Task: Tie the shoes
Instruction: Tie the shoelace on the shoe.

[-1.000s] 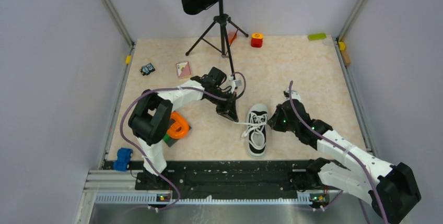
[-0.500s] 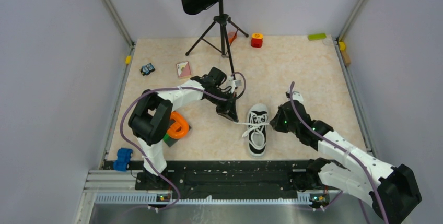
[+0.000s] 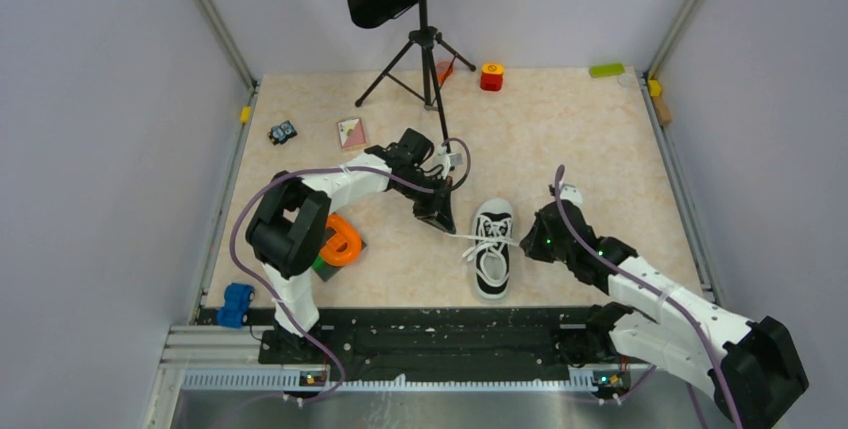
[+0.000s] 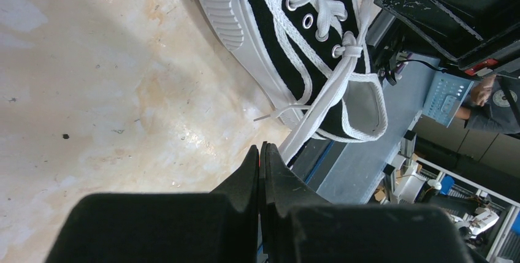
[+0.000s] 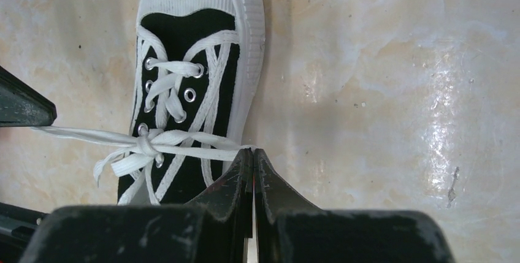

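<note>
The shoe is a small black sneaker with a white toe cap, lying in the middle of the table with its toe pointing away from the arms. In the right wrist view the shoe shows its white laces drawn into a knot over the eyelets. My left gripper sits just left of the shoe, shut on a lace strand that runs taut from the knot to its tips. On the shoe's right, my right gripper is shut on the other lace strand at its tips.
A black music stand on a tripod rises behind the left arm. An orange ring and a blue toy car lie at the near left. A card, a small toy, a red block and a green piece lie farther back.
My right gripper has moved slightly right and toward the near edge, drawing its lace strand out. The left gripper and the shoe have stayed in place.
</note>
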Available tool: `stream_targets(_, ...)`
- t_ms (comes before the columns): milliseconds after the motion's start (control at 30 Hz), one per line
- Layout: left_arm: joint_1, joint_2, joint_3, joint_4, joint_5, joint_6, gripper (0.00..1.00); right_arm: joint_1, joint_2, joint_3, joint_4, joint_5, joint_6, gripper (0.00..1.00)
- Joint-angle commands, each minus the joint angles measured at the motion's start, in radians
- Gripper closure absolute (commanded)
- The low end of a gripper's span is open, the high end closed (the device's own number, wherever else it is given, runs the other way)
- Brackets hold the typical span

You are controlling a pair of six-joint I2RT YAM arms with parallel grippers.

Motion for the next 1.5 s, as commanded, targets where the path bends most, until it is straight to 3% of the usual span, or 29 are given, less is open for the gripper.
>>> stream_targets(0,0.004,0.015,0.019,-0.024,-0.002,0.024,1.00,0.008,-0.023,-0.005,0.011,0.009,0.008,1.00)
stream_targets(100,0.003,0.016,0.026,-0.030,0.001,0.025,1.00,0.008,-0.039,0.010,0.016,0.001,0.019,0.98)
stream_targets(200,0.002,0.017,0.031,-0.033,0.002,0.025,1.00,-0.013,-0.062,0.024,0.025,-0.015,0.035,0.68)
stream_targets(267,0.002,0.017,0.031,-0.033,0.002,0.025,1.00,-0.050,-0.075,0.024,0.050,-0.054,0.050,0.62)
stream_targets(733,0.000,0.013,0.031,-0.035,0.005,0.024,1.00,-0.130,0.045,-0.007,0.214,-0.248,0.077,0.58)
stream_targets(767,-0.001,0.014,0.153,-0.035,0.006,0.024,1.00,-0.131,0.048,-0.014,0.219,-0.258,0.077,0.58)
stream_targets(800,-0.001,0.014,0.047,-0.036,0.006,0.024,1.00,-0.131,0.049,-0.023,0.223,-0.270,0.077,0.59)
stream_targets(833,-0.001,0.013,0.033,-0.036,0.006,0.025,1.00,-0.131,0.048,-0.028,0.224,-0.277,0.077,0.59)
stream_targets(1467,-0.008,0.014,0.028,-0.031,0.006,0.021,1.00,-0.138,-0.039,-0.017,0.198,-0.230,0.097,0.56)
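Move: My right hand is shut on the end of a bow loop. The bow's knot lies about 7 cm to its left, straight across and roughly at its height. From this hand the shoe's toe cap is some 8 cm ahead and 5 cm left, slightly lower, and the loose lace loop lies about 10 cm left and 1 cm back. From my left hand, which pinches the other lace strand, the knot is about 7 cm right, 2 cm back and slightly lower. I let go of the loop with my right hand, opening the fingers a bit under halfway as I lift about 2 cm and reach 2 cm forward. Then I bring them some 2.5 cm left towards the knot, sink and draw back over the slackened loop, and finally rise about 1 cm, rolling some 15 degrees so the hand's left side lifts. My left hand stays put, still pinching its strand. ##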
